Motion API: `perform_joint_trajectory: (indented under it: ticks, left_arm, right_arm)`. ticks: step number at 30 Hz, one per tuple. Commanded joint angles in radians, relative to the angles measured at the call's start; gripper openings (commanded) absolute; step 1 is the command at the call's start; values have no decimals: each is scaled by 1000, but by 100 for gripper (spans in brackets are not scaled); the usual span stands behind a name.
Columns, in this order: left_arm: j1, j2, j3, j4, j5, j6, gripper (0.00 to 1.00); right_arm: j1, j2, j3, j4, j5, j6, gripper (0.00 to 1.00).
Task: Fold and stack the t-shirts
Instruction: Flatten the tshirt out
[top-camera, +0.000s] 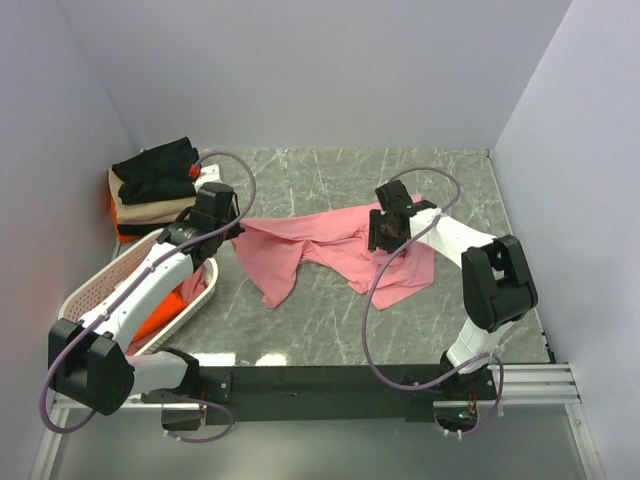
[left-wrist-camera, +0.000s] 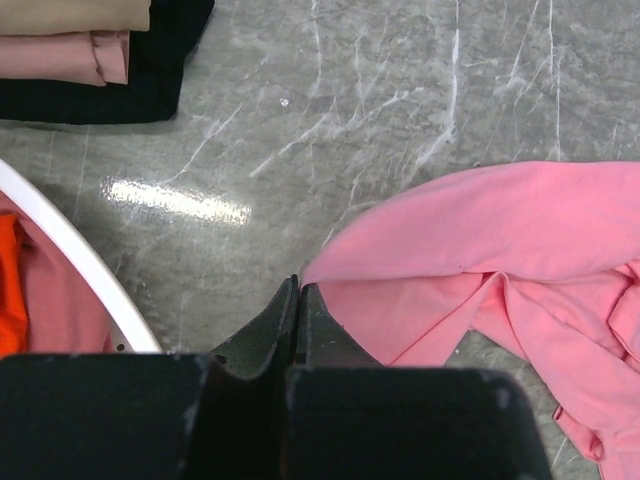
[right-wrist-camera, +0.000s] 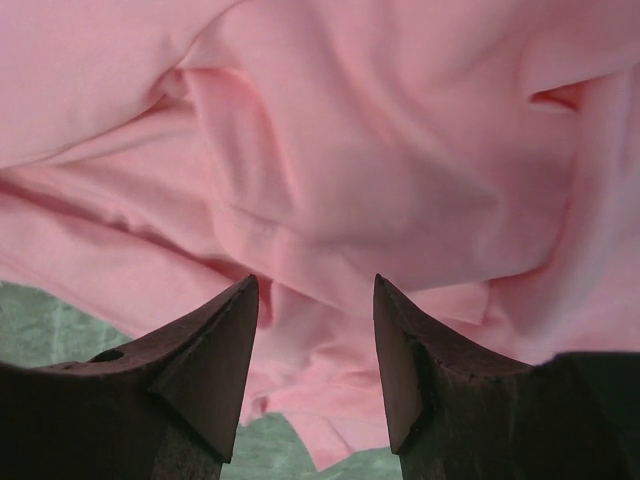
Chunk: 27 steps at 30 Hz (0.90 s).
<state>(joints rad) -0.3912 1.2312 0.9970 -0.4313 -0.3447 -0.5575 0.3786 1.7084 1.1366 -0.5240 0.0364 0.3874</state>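
Observation:
A light pink t-shirt (top-camera: 335, 255) lies crumpled and spread on the marble table's middle. My left gripper (top-camera: 228, 226) is at its left corner. In the left wrist view the jaws (left-wrist-camera: 298, 287) are closed, with the corner of the pink t-shirt (left-wrist-camera: 480, 250) running into their tips. My right gripper (top-camera: 386, 234) hovers over the shirt's right part. In the right wrist view it (right-wrist-camera: 315, 290) is open, with pink cloth (right-wrist-camera: 360, 150) right under and between the fingers. Folded shirts, black over beige and orange, are stacked (top-camera: 152, 185) at the back left.
A white perforated basket (top-camera: 100, 280) stands at the left beside my left arm, with an orange-red shirt (top-camera: 160, 315) in it. Its rim (left-wrist-camera: 70, 262) shows in the left wrist view, as does the folded stack (left-wrist-camera: 100, 60). Walls close in on three sides.

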Motion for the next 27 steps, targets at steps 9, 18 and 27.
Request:
perform_joint_trajectory:
  ticks: [9,18,27]
  left_arm:
    - [5,-7,9,14,-20,16,1]
    - [5,-12,5,16,-16,16,1]
    - [5,-10,5,14,-11,18,1]
  right_arm:
    - [-171,-61,-115,47,-6,-8,57]
    - [-179,-38,-104,84,-85,-1,57]
    - [-179,-15,-81,88,-84,4,53]
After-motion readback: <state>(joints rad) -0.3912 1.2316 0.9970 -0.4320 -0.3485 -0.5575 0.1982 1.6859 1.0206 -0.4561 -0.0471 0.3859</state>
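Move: The crumpled fold in the middle of the t-shirt's right part lies about 6 cm to the right of the open right gripper, level fore-and-aft and some 4 cm below it. The shirt's right edge is about 11 cm to the right, its far right corner roughly 10 cm ahead and 7 cm right, and its near corner some 14 cm back. From the left gripper, the fold lies about 37 cm right, 2 cm back and 17 cm down. Swing the open right gripper to the right and down over the crumpled fold, about 7 cm across and 2.5 cm lower, turning it clockwise some 10 degrees, then ease back left by a good centimetre so the fingertips straddle the fold, still open. Keep the left gripper still, shut on the raised left end of the shirt. ##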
